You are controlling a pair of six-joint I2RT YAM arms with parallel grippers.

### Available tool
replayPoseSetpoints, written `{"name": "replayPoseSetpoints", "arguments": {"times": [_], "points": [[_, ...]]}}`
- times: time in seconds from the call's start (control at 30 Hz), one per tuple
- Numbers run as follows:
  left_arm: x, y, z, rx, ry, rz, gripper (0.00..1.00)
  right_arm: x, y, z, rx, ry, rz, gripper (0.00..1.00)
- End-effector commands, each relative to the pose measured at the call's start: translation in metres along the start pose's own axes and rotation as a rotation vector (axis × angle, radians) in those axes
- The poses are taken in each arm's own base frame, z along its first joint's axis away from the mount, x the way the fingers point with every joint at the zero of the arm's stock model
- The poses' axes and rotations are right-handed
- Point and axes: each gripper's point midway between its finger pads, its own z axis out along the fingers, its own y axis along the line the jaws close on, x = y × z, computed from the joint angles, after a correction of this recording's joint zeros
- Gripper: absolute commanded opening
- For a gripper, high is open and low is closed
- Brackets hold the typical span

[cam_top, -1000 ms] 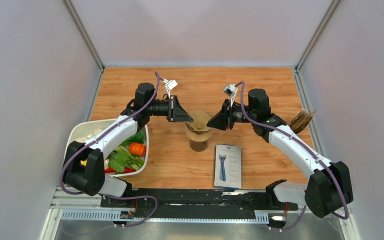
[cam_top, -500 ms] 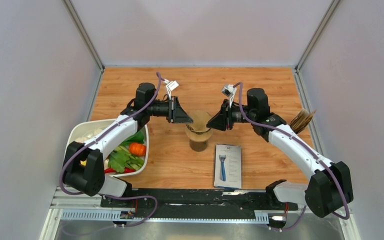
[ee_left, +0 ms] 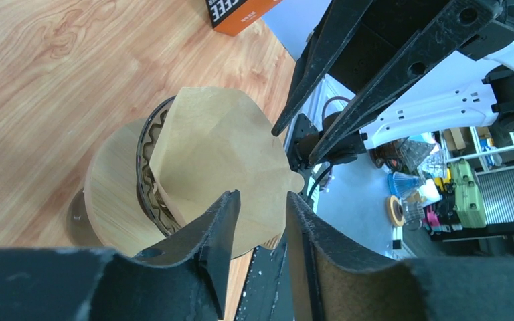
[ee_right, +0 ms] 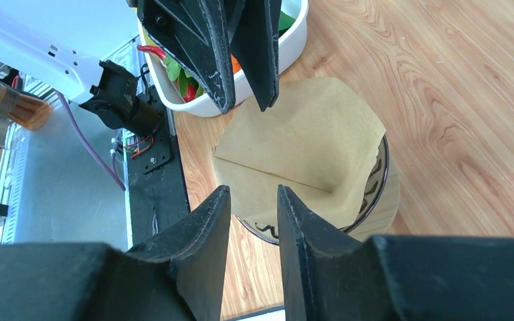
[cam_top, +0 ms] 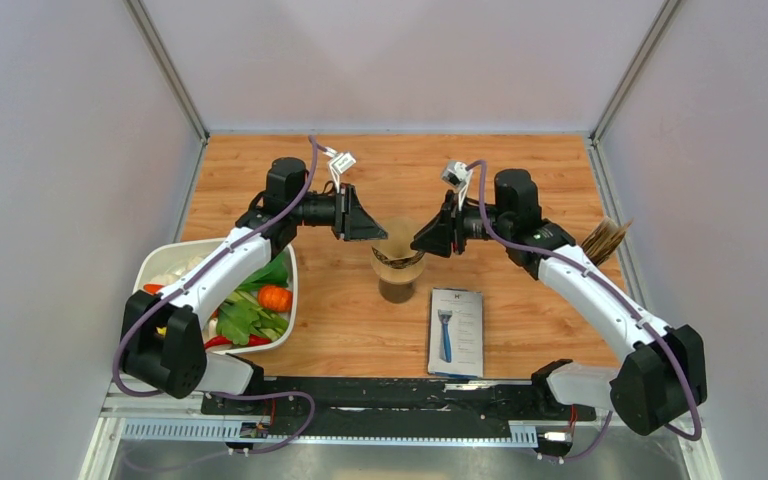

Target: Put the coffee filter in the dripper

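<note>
The dripper stands mid-table, a brownish ribbed cone on a brown base. The light-tan coffee filter sits in its mouth, creased, with its upper edge standing above the rim. It shows in the left wrist view and the right wrist view, inside the dripper rim. My left gripper is open and empty just left of the filter. My right gripper is open and empty just right of it. Neither gripper holds the paper.
A white tub of vegetables sits at the front left under the left arm. A boxed razor lies in front of the dripper. A brown bundle stands at the right wall. An orange box lies to the right of the dripper.
Both arms have risen slightly, fingertips staying beside the filter. The filter and dripper have not moved.
</note>
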Motion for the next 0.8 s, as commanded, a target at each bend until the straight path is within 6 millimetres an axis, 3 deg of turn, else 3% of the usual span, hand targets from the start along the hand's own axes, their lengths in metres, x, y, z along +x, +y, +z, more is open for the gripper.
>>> {"name": "replayPoseSetpoints", "arguments": {"times": [0.0,0.1,0.17,0.27,0.37,0.53,0.67,0.77], "points": [[-0.02,-0.031,-0.008,0.054,-0.035,0.12,0.45,-0.029,0.019,-0.006,-0.041,-0.045,-0.11,0.35],[-0.021,-0.036,-0.012,0.042,-0.03,0.152,0.51,-0.04,0.026,-0.012,-0.04,-0.062,-0.153,0.4],[-0.024,-0.041,-0.017,0.019,-0.025,0.187,0.55,-0.052,0.033,-0.018,-0.035,-0.083,-0.196,0.5],[-0.034,-0.056,-0.029,-0.017,-0.03,0.267,0.67,-0.07,0.043,-0.029,-0.006,-0.124,-0.263,0.72],[-0.032,-0.059,-0.042,-0.076,-0.012,0.323,0.69,-0.086,0.049,-0.044,0.063,-0.177,-0.343,0.97],[-0.036,-0.069,-0.071,-0.189,-0.029,0.418,0.7,-0.105,0.046,-0.078,0.207,-0.269,-0.376,1.0],[-0.041,-0.064,-0.101,-0.357,-0.082,0.431,0.7,-0.117,0.02,-0.116,0.406,-0.341,-0.353,1.0],[-0.041,-0.051,-0.124,-0.49,-0.091,0.42,0.71,-0.113,0.002,-0.143,0.532,-0.377,-0.299,1.0]]}}
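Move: The coffee filter already sits in the dripper between the two grippers: its middle is about 3 cm right, 1 cm back and 4 cm below the left hand, and roughly 4 cm left of the right hand, level fore and aft and 4 cm below. The dripper is around it, about 6 cm below both hands. The menu lies some 7 cm right, 8 cm back and 20 cm below the right hand; the vegetable tray is about 30 cm left, 3 cm back and 17 cm below the left hand. Clear both grippers from the filter, opening them as they go, the right one fully: lift first, almost straight up, then draw apart. Bring the left one about 9 cm up, 7 cm left and a little back, and the right one some 13 cm up and 8 cm right. Roll each roughly 25 degrees about its finger line, swinging the right one clockwise as well. ##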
